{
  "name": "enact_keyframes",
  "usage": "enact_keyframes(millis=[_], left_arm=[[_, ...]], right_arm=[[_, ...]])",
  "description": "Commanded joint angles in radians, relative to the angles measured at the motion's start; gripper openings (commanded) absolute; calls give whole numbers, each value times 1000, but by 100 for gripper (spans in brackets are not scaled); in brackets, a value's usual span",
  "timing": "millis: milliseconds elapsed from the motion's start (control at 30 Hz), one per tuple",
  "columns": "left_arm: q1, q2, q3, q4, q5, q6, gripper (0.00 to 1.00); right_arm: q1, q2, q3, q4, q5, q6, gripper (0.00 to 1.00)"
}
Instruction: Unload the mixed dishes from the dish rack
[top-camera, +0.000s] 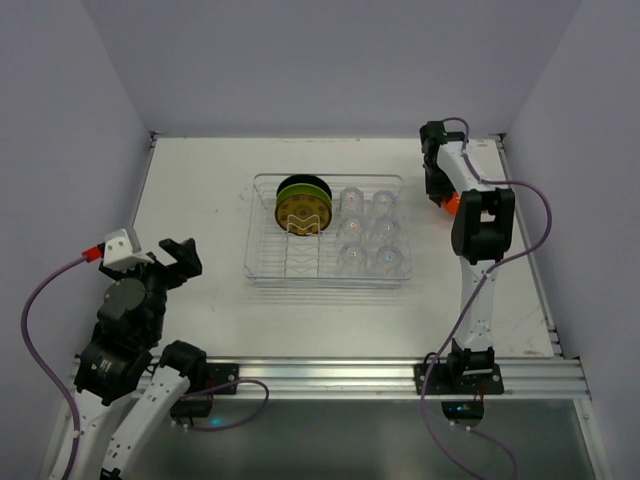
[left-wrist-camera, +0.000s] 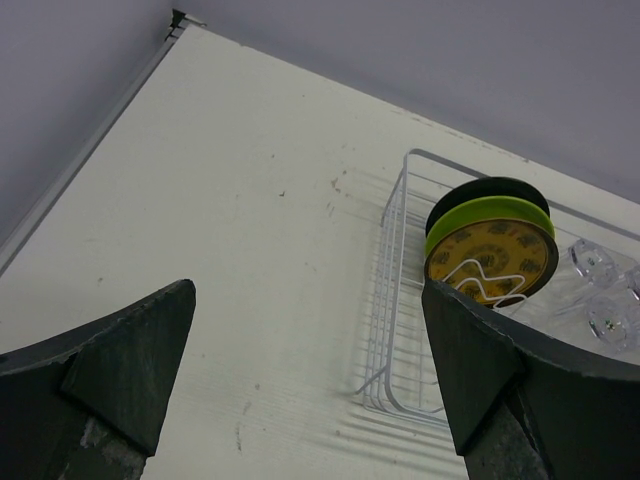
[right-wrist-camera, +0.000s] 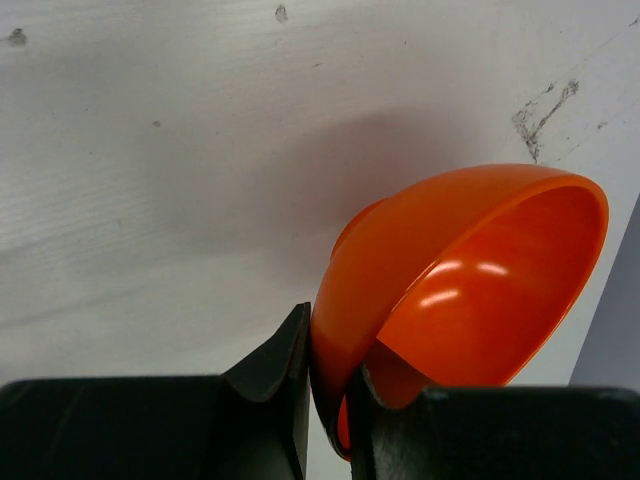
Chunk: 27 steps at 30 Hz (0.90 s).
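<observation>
My right gripper (right-wrist-camera: 335, 350) is shut on the rim of the small orange bowl (right-wrist-camera: 470, 280), one finger outside the wall and one inside. It holds the bowl tilted just above the bare table, to the right of the dish rack (top-camera: 326, 178); only a bit of the bowl (top-camera: 451, 205) shows from above. Three plates stand on edge in the rack's left slots, a black one and a lime-green one (left-wrist-camera: 488, 212) behind an amber patterned one (left-wrist-camera: 490, 262). Several clear cups (top-camera: 368, 230) fill the rack's right half. My left gripper (left-wrist-camera: 308, 300) is open and holds nothing, over the table left of the rack.
Grey walls close in the white table at the back and both sides. The right arm's elbow (top-camera: 482, 225) rises beside the rack's right wall. A metal rail (top-camera: 330, 375) runs along the near edge between the arm bases.
</observation>
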Motion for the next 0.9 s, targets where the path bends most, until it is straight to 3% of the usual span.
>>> enact_keyframes(millis=[0,133,367,467,733,800,833,867], left_arm=[[0,25,-2,54,19,30,100],[0,22,-4,56,25,32,100],[-1,16,-4,57,22,32,100],[0,16,-2,56,19,32,100],[-1,22,-1,51,15,29,100],[-1,33,2,53,22,30,100],[-1,42,4,59,36,39,100],[0,56,7,68,53,62,100]], right_arm=[[-2,37,89,-52,106,-55,0],[3,66,66,-26,186,-62,1],[12,77,65,-32,167,-58,12],[22,63,62,-38,169,-52,28],[35,-61,20,-43,135,-31,37],[36,-117,3,-43,116,-22,46],[38,-140,0,-45,83,-17,78],[38,-162,-1,-57,65,-8,89]])
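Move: The right hand already holds the orange bowl by its rim, its middle about 5 cm to the hand's right, 1 cm ahead and 2 cm below. The bare patch of table it is going to lies some 6 cm right, 1 cm ahead and 7 cm down. The rack's nearest glass stands about 17 cm left, level with the hand; the next is equally far left and 9 cm back. From the left hand, that patch is some 67 cm right, 28 cm ahead and 29 cm below. The right hand eases the pinched orange bowl down about 2 cm towards the bare table right of the rack, shifting 2 cm to the right and swinging its fingertips a little farther right. After a brief hold the fingers open wide and let go of the rim, while the hand backs off about 2 cm to the left and then lifts some 3 cm off the bowl, still pointing down. ##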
